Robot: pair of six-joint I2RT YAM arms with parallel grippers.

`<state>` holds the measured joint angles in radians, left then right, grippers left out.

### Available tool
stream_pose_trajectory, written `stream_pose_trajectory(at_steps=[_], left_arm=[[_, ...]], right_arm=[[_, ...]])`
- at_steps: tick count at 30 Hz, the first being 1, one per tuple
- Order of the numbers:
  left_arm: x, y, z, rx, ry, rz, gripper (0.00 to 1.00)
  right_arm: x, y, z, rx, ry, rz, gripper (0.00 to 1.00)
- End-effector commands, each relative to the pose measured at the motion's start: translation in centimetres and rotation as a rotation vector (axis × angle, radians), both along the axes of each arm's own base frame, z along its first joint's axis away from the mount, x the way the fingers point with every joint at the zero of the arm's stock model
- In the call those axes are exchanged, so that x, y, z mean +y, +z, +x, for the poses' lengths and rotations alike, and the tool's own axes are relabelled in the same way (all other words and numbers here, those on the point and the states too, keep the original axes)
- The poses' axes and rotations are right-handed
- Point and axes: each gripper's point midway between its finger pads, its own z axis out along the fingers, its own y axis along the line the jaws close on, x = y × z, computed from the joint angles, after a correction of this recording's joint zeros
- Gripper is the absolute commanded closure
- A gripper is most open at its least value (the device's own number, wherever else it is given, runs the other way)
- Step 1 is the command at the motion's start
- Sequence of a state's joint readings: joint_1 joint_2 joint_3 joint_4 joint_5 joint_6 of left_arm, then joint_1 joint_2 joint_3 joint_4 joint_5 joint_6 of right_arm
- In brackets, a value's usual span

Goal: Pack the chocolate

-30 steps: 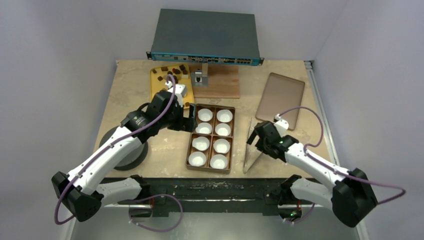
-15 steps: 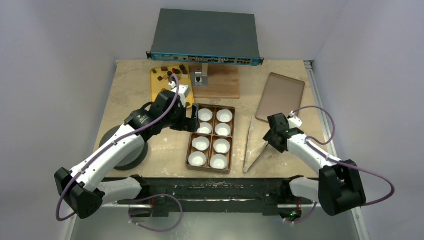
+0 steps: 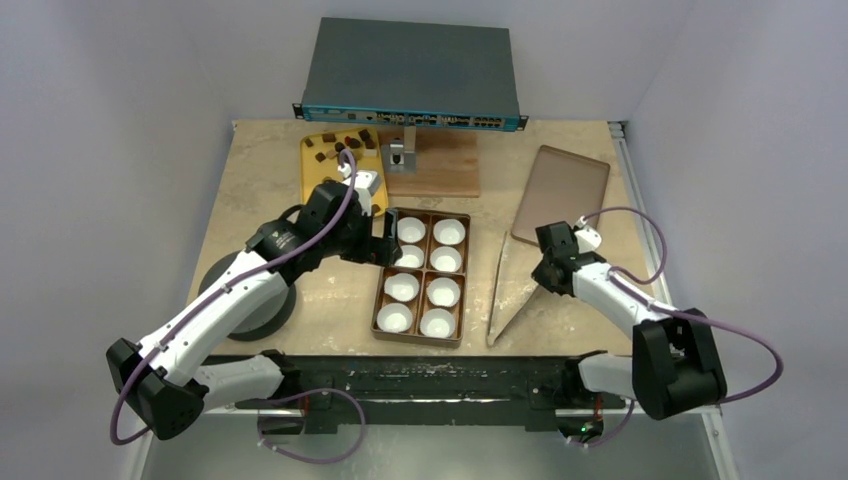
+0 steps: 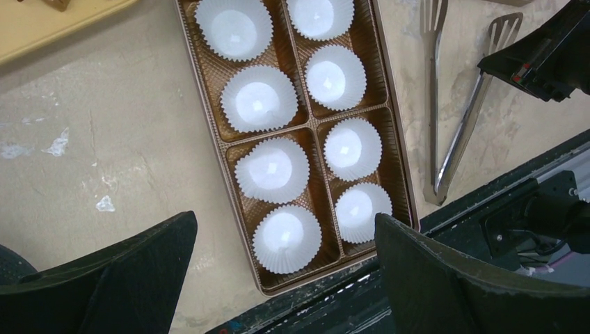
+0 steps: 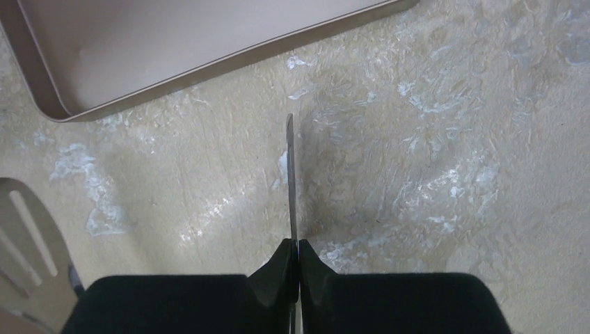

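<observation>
The chocolate, small dark and tan chunks, lies on a yellow tray at the back left. The brown box holds several white paper cups, all with nothing in them; the left wrist view shows the box from above. My left gripper hangs open over the box's left side, nothing between its fingers. Metal tongs lie right of the box. My right gripper is shut on one thin tong arm, seen edge-on between its fingertips. The other slotted arm lies left.
The flat brown lid lies at the back right, its corner close ahead of the right gripper. A network switch stands at the back, with a wooden board before it. A dark round disc sits under the left arm.
The right arm swung right toward the lid and its jaws went from open to shut on the right tong arm. The left arm has barely moved.
</observation>
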<state>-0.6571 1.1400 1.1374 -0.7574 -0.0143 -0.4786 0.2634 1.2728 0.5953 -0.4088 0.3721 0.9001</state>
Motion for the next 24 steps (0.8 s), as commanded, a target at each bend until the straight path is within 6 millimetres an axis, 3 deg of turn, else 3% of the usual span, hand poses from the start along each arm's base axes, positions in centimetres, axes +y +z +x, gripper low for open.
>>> stream_pose_trajectory(at_steps=[1,5,9,18,20,24], left_arm=[[-1.2,2.7,-0.5,-0.034,-0.052,-0.083,0.00],[-1.3,4.0,-0.9,-0.039,-0.075,-0.110,0.00],[-1.5,6.1,-1.2,-0.049,-0.113,-0.205,0.00],[-3.6,13.0,-3.3,-0.125,-0.328,-0.465,0.00],[-4.0,15.0,-4.2,-0.155,-0.403,-0.522,0.00],[-4.0,19.1,-5.7,-0.253,-0.524,-0.583,0.00]], right_arm=[[0.2,3.1,0.7,-0.070,0.011,0.018,1.00],[0.6,7.4,0.5,-0.143,0.042,0.050,1.00],[2.1,13.4,1.2,-0.272,0.125,0.120,1.00],[12.8,29.9,4.2,-0.721,0.592,0.550,1.00],[15.2,33.4,4.2,-0.802,0.725,0.641,1.00],[19.0,38.2,2.9,-0.870,0.980,0.771,1.00]])
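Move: About 26 cm left of the right hand and 2 cm farther out lies the chocolate box. The right fingers already pinch the tongs by one arm near its head; their middle lies some 6 cm left and 3 cm back, and the brown tray about 20 cm ahead and 5 cm right. From the open left hand the tongs lie roughly 29 cm right, 1 cm ahead and 20 cm below, the box 9 cm right, 4 cm ahead and 19 cm below. Lifting the pinched tongs off the table, the shut right hand rises fast, some 30 cm, first straight up and then also about 14 cm left towards the left hand, its fingers tipping up and swinging round to the left. The left hand stays wide open and, from partway through, rises about 12 cm, its fingers swinging up and round to the right towards the tongs' hinge end. ##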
